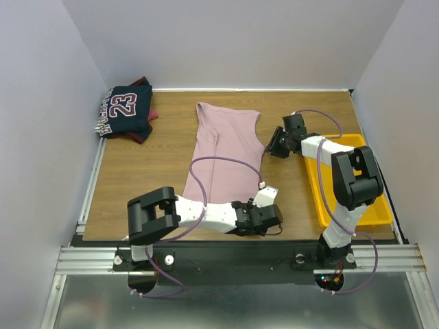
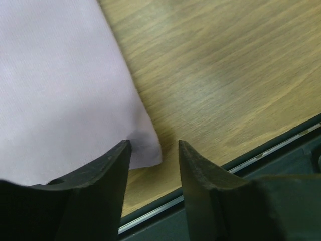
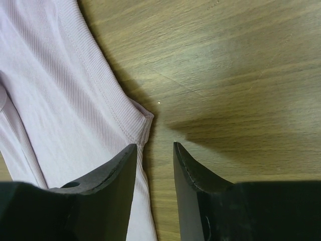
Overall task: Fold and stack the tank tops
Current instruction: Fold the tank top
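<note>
The dusty pink tank top (image 1: 223, 151) lies flat in the middle of the table, straps toward the far side. At the far left, the navy "23" tank top (image 1: 125, 110) rests folded on the maroon one (image 1: 143, 137). My left gripper (image 1: 274, 221) is low at the pink top's near right hem corner. It is open (image 2: 154, 145), and the corner of the pink cloth (image 2: 60, 90) reaches just into the gap, under one finger. My right gripper (image 1: 273, 149) is open (image 3: 154, 145) at the pink top's (image 3: 55, 100) right armhole edge, one finger over the seam and the other over bare wood.
A yellow plastic tray (image 1: 374, 209) lies along the table's right edge, under the right arm. The table's near edge and its metal rail (image 2: 210, 183) run just behind my left gripper's fingers. White walls enclose the far and side edges.
</note>
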`<state>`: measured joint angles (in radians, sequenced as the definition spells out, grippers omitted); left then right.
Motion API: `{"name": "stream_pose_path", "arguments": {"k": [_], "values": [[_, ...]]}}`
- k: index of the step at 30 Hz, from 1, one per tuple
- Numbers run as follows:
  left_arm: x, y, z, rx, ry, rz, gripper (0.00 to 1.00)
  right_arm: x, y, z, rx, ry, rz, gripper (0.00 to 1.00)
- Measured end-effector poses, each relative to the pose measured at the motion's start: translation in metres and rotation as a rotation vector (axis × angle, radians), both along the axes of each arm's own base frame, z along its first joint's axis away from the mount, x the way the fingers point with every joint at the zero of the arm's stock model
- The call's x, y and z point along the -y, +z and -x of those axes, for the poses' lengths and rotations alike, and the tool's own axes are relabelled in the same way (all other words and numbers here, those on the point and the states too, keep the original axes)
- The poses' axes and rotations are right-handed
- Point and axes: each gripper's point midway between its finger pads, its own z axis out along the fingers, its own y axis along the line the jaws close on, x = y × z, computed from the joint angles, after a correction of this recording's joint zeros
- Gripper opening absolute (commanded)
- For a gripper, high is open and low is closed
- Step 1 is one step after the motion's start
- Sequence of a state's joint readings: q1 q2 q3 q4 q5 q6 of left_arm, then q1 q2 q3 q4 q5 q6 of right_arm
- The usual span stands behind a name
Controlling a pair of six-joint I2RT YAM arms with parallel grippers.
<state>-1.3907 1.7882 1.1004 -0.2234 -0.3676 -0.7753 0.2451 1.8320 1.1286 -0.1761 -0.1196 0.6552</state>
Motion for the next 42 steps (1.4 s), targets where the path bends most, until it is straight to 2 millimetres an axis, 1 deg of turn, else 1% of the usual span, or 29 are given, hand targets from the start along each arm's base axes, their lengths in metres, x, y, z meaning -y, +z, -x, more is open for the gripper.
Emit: {"name": "stream_pose_path", "arguments": {"k": [5, 7, 8, 9, 12, 13, 14, 16, 20, 26, 35, 42], "values": [[0.006, -0.005, 0.007, 0.005, -0.018, -0.023, 0.37, 0.000, 0.003, -0.001, 0.009, 0.001, -0.003, 0.41], [0.005, -0.006, 0.008, 0.007, -0.017, -0.031, 0.29, -0.001, 0.004, -0.001, 0.012, 0.001, -0.004, 0.41], [0.004, -0.006, 0.007, 0.010, -0.013, -0.034, 0.26, -0.001, 0.004, -0.001, 0.014, 0.001, -0.005, 0.41], [0.002, -0.006, 0.007, 0.014, -0.008, -0.038, 0.20, -0.001, 0.004, -0.001, 0.016, 0.002, -0.007, 0.41], [0.000, -0.006, 0.005, 0.019, 0.006, -0.043, 0.11, -0.002, 0.001, 0.004, 0.008, 0.008, -0.006, 0.41], [0.000, -0.006, 0.004, 0.021, 0.014, -0.042, 0.09, -0.003, -0.001, 0.005, 0.004, 0.009, -0.005, 0.41], [0.000, -0.006, 0.004, 0.023, 0.016, -0.043, 0.04, -0.003, -0.002, 0.007, 0.001, 0.011, -0.004, 0.41], [-0.001, -0.006, 0.003, 0.023, 0.027, -0.039, 0.00, -0.007, -0.002, 0.008, 0.001, 0.018, -0.005, 0.41], [-0.008, -0.008, 0.004, 0.018, 0.041, -0.034, 0.00, -0.015, -0.002, 0.011, 0.004, 0.036, -0.004, 0.41], [-0.014, -0.006, 0.006, 0.010, 0.049, -0.014, 0.00, -0.018, -0.002, 0.011, 0.008, 0.037, 0.001, 0.41], [-0.009, -0.003, 0.008, -0.012, 0.047, 0.021, 0.00, -0.011, -0.004, 0.005, 0.018, 0.000, 0.035, 0.41], [-0.007, -0.003, 0.011, -0.026, 0.037, 0.030, 0.00, -0.013, -0.012, -0.004, 0.010, -0.005, 0.045, 0.41]]}}
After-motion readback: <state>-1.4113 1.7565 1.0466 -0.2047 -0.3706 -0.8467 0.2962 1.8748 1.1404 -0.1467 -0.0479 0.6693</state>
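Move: The tank top's near right hem corner lies practically between the left hand's open fingers, about 1 cm back and 1 cm below; the near left hem corner is some 28 cm left and 5 cm ahead. For the right hand, the side corner under the armhole is about 1 cm ahead, 1 cm left and 2 cm below. Its far right shoulder is roughly 16 cm ahead and 3 cm left, the yellow bin 29 cm right and 10 cm back. Left hand pinches the hem corner, easing 1 cm back; open right shifts left, then down towards the side corner. ##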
